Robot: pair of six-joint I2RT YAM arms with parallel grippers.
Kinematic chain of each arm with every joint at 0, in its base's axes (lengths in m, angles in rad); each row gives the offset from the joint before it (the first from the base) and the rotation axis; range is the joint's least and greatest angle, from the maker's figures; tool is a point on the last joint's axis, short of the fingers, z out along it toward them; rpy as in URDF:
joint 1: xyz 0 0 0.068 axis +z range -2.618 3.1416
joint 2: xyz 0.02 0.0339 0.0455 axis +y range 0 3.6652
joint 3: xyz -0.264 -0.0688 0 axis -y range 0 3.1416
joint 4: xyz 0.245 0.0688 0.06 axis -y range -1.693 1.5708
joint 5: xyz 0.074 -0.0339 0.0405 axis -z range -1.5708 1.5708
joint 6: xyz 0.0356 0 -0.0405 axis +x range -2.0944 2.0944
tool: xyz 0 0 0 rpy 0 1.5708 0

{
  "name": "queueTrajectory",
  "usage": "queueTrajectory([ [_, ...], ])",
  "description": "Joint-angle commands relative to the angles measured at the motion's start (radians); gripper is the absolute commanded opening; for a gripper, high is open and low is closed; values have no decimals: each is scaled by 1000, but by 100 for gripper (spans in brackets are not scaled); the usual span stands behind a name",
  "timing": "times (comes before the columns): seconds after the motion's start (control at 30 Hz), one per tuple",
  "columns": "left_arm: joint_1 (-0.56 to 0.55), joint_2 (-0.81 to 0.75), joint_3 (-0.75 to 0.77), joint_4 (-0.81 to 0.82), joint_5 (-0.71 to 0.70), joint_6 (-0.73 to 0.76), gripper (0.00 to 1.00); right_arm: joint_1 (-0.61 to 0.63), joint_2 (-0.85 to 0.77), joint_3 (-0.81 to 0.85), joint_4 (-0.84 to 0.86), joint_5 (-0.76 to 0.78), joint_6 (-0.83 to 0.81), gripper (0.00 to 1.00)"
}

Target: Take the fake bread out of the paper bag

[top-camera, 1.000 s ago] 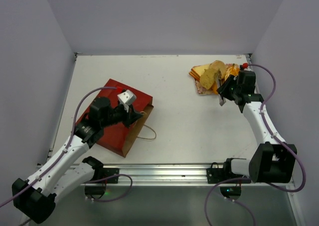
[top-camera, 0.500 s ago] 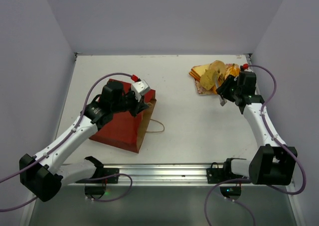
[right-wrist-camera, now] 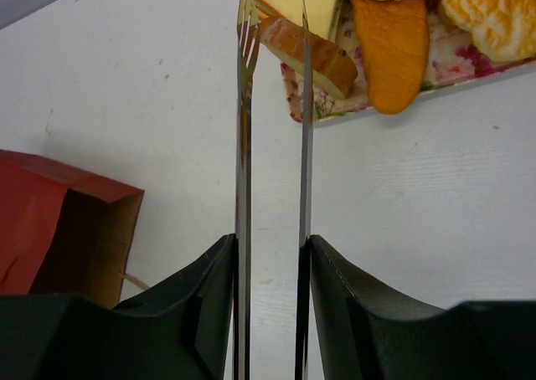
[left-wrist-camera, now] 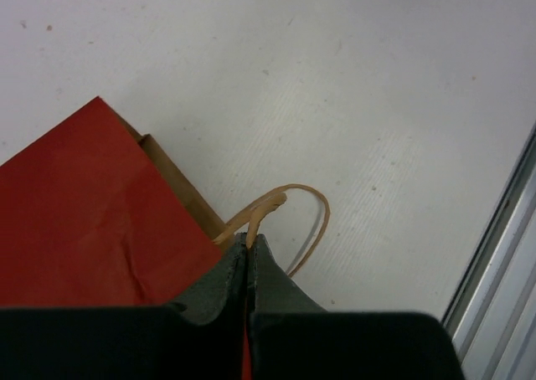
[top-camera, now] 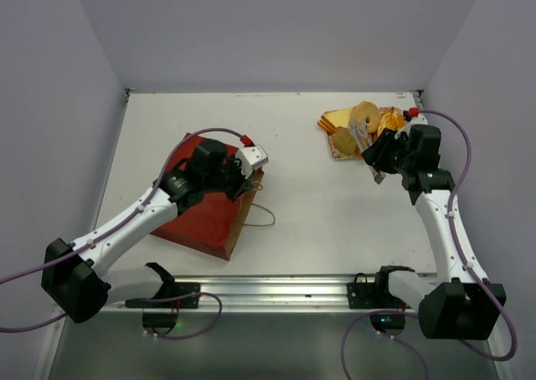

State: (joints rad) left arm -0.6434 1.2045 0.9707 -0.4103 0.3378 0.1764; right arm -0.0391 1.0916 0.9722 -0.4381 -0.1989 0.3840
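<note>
The red paper bag (top-camera: 199,219) lies at the left, its brown open mouth (right-wrist-camera: 88,242) facing right. My left gripper (top-camera: 244,182) (left-wrist-camera: 249,239) is shut on one tan loop handle (left-wrist-camera: 280,201) at the mouth; the other loop (top-camera: 263,218) rests on the table. My right gripper (top-camera: 374,156) (right-wrist-camera: 270,244) is shut on metal tongs (right-wrist-camera: 244,104), whose two blades stand apart. Their tips are over a fake bread slice (right-wrist-camera: 308,52) at the edge of the pink-flowered tray (right-wrist-camera: 456,62). More fake bread (top-camera: 366,115) is piled on that tray. The bag's inside looks dark.
The tray (top-camera: 338,155) sits at the far right. An orange loaf (right-wrist-camera: 392,45) and a ridged roll (right-wrist-camera: 496,12) lie on it. A metal rail (top-camera: 276,290) runs along the near edge, and white walls enclose the table on three sides.
My left arm has swung right and farther away, pulling the bag's handle and mouth along. The tongs' blades have spread, and the slice they held now lies on the tray.
</note>
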Motion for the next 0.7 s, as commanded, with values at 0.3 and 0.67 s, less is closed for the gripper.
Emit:
queueTrajectory([
  [0.3, -2, -141, 49, 22, -220, -64, 0, 246, 10, 42, -47, -111, -157, 41],
  [0.67, -2, -187, 49, -2, -197, -81, 0, 366, 31, 5, 42, -203, -203, 43],
])
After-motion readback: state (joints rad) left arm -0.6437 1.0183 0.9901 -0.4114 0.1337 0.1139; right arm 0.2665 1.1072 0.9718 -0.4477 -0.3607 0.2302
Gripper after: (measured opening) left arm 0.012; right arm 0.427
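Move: The mouth of the paper bag lies roughly 42 cm to the right hand's left, 7 cm back and 15 cm lower. The tongs it holds still point out over the flowered mat, about 21 cm ahead, 3 cm left and 20 cm down, with the round bread 17 cm ahead and 11 cm left. From the left hand, already pinching a bag handle, the mouth is about 2 cm ahead, 4 cm right and 12 cm below. Right hand swings empty tongs about 12 cm left towards the bag mouth; left hand raises its held handle 6 cm. ##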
